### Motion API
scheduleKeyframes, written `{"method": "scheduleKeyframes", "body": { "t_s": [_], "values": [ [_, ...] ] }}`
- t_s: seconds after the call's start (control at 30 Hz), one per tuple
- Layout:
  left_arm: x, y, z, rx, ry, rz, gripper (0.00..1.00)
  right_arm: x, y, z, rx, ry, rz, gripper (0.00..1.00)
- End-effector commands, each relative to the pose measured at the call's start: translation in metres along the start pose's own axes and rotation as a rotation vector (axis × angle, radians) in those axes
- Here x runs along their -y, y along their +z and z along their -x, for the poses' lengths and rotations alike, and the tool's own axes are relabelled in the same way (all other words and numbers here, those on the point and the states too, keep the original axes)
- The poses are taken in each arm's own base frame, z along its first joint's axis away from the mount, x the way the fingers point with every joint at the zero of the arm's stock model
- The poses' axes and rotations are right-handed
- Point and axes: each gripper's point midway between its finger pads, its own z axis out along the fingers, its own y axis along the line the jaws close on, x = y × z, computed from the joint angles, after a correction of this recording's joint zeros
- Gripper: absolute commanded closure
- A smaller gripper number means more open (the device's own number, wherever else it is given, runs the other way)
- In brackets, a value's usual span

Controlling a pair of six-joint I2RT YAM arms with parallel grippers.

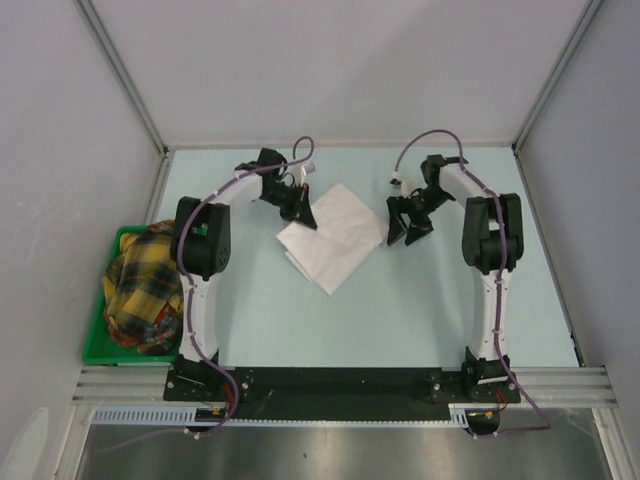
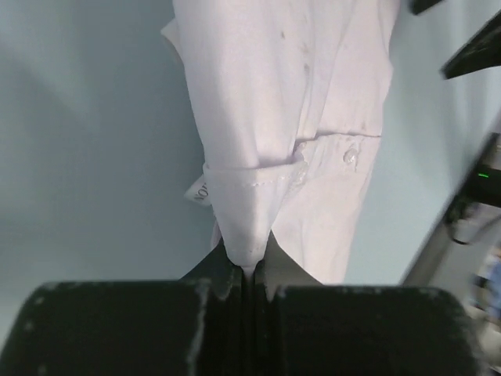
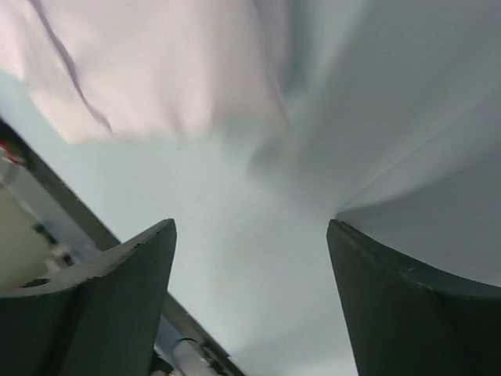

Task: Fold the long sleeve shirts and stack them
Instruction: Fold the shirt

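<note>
A white long sleeve shirt [image 1: 335,238] lies folded into a small diamond shape on the pale blue table between the two arms. My left gripper [image 1: 300,212] is at the middle of its upper left edge, shut on a pinch of the white cloth [image 2: 244,235]; a cuff with a button [image 2: 349,157] shows beyond the pinch. My right gripper [image 1: 409,232] stands just off the shirt's right corner, open, with only bare table between its fingers [image 3: 109,305]. The shirt's edge [image 3: 156,70] fills the upper left of the right wrist view.
A green bin [image 1: 100,340] holding yellow plaid cloth [image 1: 140,290] sits at the table's left edge beside the left arm's base. Grey walls enclose the table on the left, back and right. A metal rail [image 1: 340,382] runs along the near edge.
</note>
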Motion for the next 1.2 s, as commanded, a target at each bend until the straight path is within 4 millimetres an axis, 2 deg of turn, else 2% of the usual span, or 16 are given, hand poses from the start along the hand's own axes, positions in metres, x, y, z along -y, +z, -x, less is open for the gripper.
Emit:
{"method": "scheduleKeyframes", "body": {
  "t_s": [0.0, 0.03, 0.1, 0.13, 0.2, 0.27, 0.37, 0.4, 0.43, 0.57, 0.6, 0.73, 0.9, 0.93, 1.1, 1.17],
  "values": [
    [0.026, -0.091, 0.05, 0.06, 0.323, 0.283, 1.0, 0.016, -0.059, 0.017, 0.324, 0.263, 0.151, 0.12],
    [0.03, -0.112, 0.073, 0.09, 0.428, 0.389, 1.0, 0.007, -0.065, 0.014, 0.384, 0.286, 0.206, 0.11],
    [0.04, -0.126, 0.079, 0.06, 0.496, 0.471, 1.0, -0.001, -0.078, 0.01, 0.445, 0.4, 0.287, 0.08],
    [0.046, -0.149, 0.098, 0.086, 0.585, 0.585, 1.0, -0.005, -0.081, 0.007, 0.49, 0.395, 0.301, 0.07],
    [0.062, -0.152, 0.102, 0.056, 0.684, 0.669, 1.0, -0.016, -0.088, 0.004, 0.522, 0.489, 0.372, 0.05],
    [0.059, -0.156, 0.103, -0.01, 0.785, 0.805, 1.0, -0.023, -0.084, -0.002, 0.547, 0.576, 0.426, 0.03],
    [0.064, -0.13, 0.092, -0.069, 0.823, 0.883, 1.0, -0.027, -0.075, -0.008, 0.59, 0.611, 0.477, 0.0],
    [0.072, -0.109, 0.083, -0.089, 0.826, 0.876, 1.0, -0.027, -0.079, -0.002, 0.635, 0.622, 0.498, 0.0],
    [0.06, -0.088, 0.063, -0.149, 0.804, 0.876, 1.0, -0.025, -0.078, -0.001, 0.661, 0.617, 0.5, 0.0],
    [0.056, -0.006, 0.018, -0.161, 0.753, 0.819, 1.0, -0.014, -0.049, -0.017, 0.651, 0.734, 0.528, 0.0],
    [0.057, 0.023, -0.007, -0.199, 0.74, 0.796, 1.0, -0.013, -0.048, -0.017, 0.666, 0.738, 0.539, 0.0],
    [0.092, 0.082, -0.04, -0.215, 0.72, 0.691, 0.99, -0.005, -0.035, -0.035, 0.647, 0.807, 0.538, 0.0],
    [0.149, 0.107, -0.055, -0.176, 0.692, 0.504, 0.73, -0.003, -0.041, -0.065, 0.636, 0.877, 0.501, 0.0],
    [0.161, 0.11, -0.061, -0.19, 0.675, 0.432, 0.63, -0.004, -0.039, -0.072, 0.633, 0.875, 0.485, 0.0],
    [0.219, 0.089, -0.068, -0.163, 0.664, 0.213, 0.15, -0.014, -0.037, -0.088, 0.629, 0.911, 0.484, 0.0],
    [0.241, 0.065, -0.069, -0.148, 0.666, 0.114, 0.13, -0.016, -0.036, -0.089, 0.637, 0.905, 0.479, 0.0]
  ]
}}
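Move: The shirt's far-left side is already pinched in the left hand; the near-right edge it is taken to lies about 10 cm to that hand's right, 9 cm back and 3 cm lower. From the same hand, the shirt's right corner is some 15 cm right and 2 cm back, its near corner 4 cm right and 16 cm back. From the right hand that near-right edge is roughly 9 cm left, 6 cm back and 3 cm down. The shirt's held side is swung up some 16 cm and a little forward by the left hand, then brought back, right and down in one quick sweep over the rest, fingers turning to point almost straight down; low by the near-right edge they open and the hand carries on back and right. The right hand, already opening and off the shirt, clears away back and right, turning some 60 degrees clockwise. ##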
